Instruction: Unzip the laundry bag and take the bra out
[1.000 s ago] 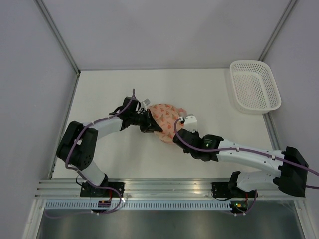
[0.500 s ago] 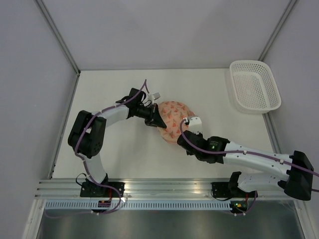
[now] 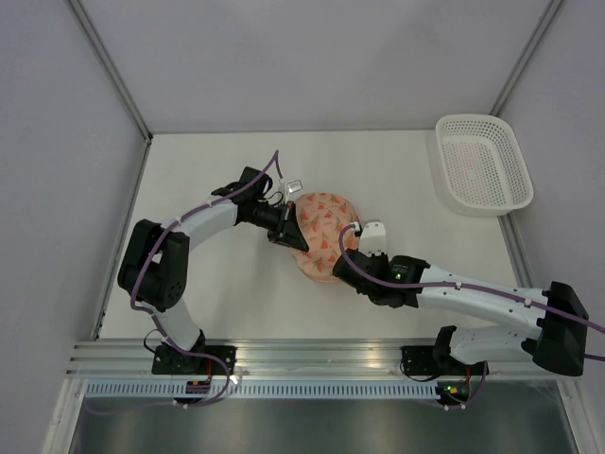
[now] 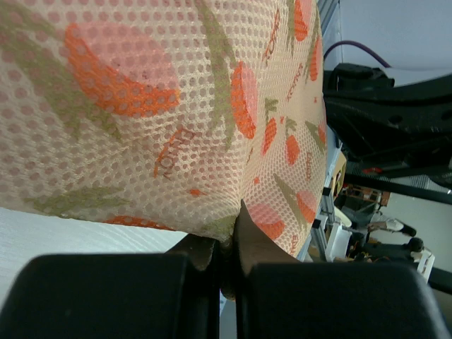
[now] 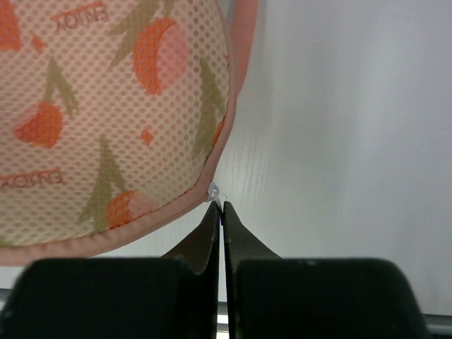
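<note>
The laundry bag [image 3: 319, 235], cream mesh with orange-pink leaf print and pink zip trim, is held up over mid-table between both arms. My left gripper [image 3: 287, 234] is shut on the bag's left edge; in the left wrist view a fold of the mesh [image 4: 212, 127] is pinched between the jaws [image 4: 227, 236]. My right gripper [image 3: 348, 248] is shut on the small white zip pull [image 5: 215, 191] at the pink trim, at the bag's right edge. The bag [image 5: 106, 120] fills the upper left of the right wrist view. The bra is hidden.
A white plastic lattice basket [image 3: 483, 163] stands at the back right corner. Grey walls border the table on the left, back and right. The aluminium rail runs along the near edge.
The bag is about where it was. Both grippers are still shut on its edges.
</note>
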You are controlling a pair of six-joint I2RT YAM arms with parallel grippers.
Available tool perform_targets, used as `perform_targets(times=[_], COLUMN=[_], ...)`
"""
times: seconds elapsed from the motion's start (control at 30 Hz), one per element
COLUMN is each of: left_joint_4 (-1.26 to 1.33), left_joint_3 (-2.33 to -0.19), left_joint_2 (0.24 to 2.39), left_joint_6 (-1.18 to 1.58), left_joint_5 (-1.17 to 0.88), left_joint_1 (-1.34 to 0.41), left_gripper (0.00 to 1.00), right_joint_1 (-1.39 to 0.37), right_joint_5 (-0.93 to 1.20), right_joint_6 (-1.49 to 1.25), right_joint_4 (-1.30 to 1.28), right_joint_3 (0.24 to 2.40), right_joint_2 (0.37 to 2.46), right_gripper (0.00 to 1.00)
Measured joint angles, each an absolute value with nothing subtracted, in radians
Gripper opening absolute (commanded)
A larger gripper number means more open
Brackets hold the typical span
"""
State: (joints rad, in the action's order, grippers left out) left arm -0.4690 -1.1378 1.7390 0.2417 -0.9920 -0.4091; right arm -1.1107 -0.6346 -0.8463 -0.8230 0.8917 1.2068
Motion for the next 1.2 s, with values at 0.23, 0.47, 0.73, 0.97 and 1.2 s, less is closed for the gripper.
perform_targets(times=[0.23,0.47,0.73,0.97,1.2], left_joint_4=[-0.556,-0.604,-0.598,-0.489,-0.384], left_joint_3=[-1.155,-1.286,-1.325,-0.95,-0.652], left_joint_2=[1.739,1.857,1.89,1.552,1.073], left_joint_6=[0.161,0.136,0.205,0.432,0.74], left_joint_5=[-1.02,-1.023,-0.819,-0.544,-0.472], left_joint_1=[-0.407,-0.405,-0.402,-0.425,-0.458], left_gripper=[0.02,0.84,1.0,1.0,1.0], right_joint_1=[-1.111,-1.109,-1.102,-1.102,-1.118], right_joint_5=[-0.652,-0.658,-0.655,-0.606,-0.402], right_joint_6=[-0.85,-0.83,-0.797,-0.763,-0.727], right_joint_4=[-0.856,-0.893,-0.941,-0.885,-0.663], right_joint_3=[0.901,0.901,0.901,0.898,0.856], right_joint_2=[1.229,1.209,1.193,1.255,1.343], right_gripper=[0.01,0.0,0.0,0.01,0.0])
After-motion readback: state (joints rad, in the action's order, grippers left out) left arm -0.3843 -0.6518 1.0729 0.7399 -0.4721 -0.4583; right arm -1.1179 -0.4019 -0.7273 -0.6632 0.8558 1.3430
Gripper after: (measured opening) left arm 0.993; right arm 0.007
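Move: The left fingers already pinch the gathered mesh of the laundry bag, whose middle lies about 5 cm to their right, 3 cm ahead and some 4 cm lower. The right fingers are already shut on the zip pull at the bag's near right rim; the bag's middle is roughly 9 cm ahead of them and 4 cm left, a little lower. That pull stands some 9 cm right of the left hand and 6 cm back, at about its height. The left fingers let go of the mesh, opening wide as the hand pushes about 5 cm forward and sinks; it then swings back some 10 cm and left, clear of the bag, rising at the end and turning about 30 degrees counter-clockwise. The right fingers keep their pinch on the zip pull, drawing it a little right first, then left and down about 5 cm and slightly back. ##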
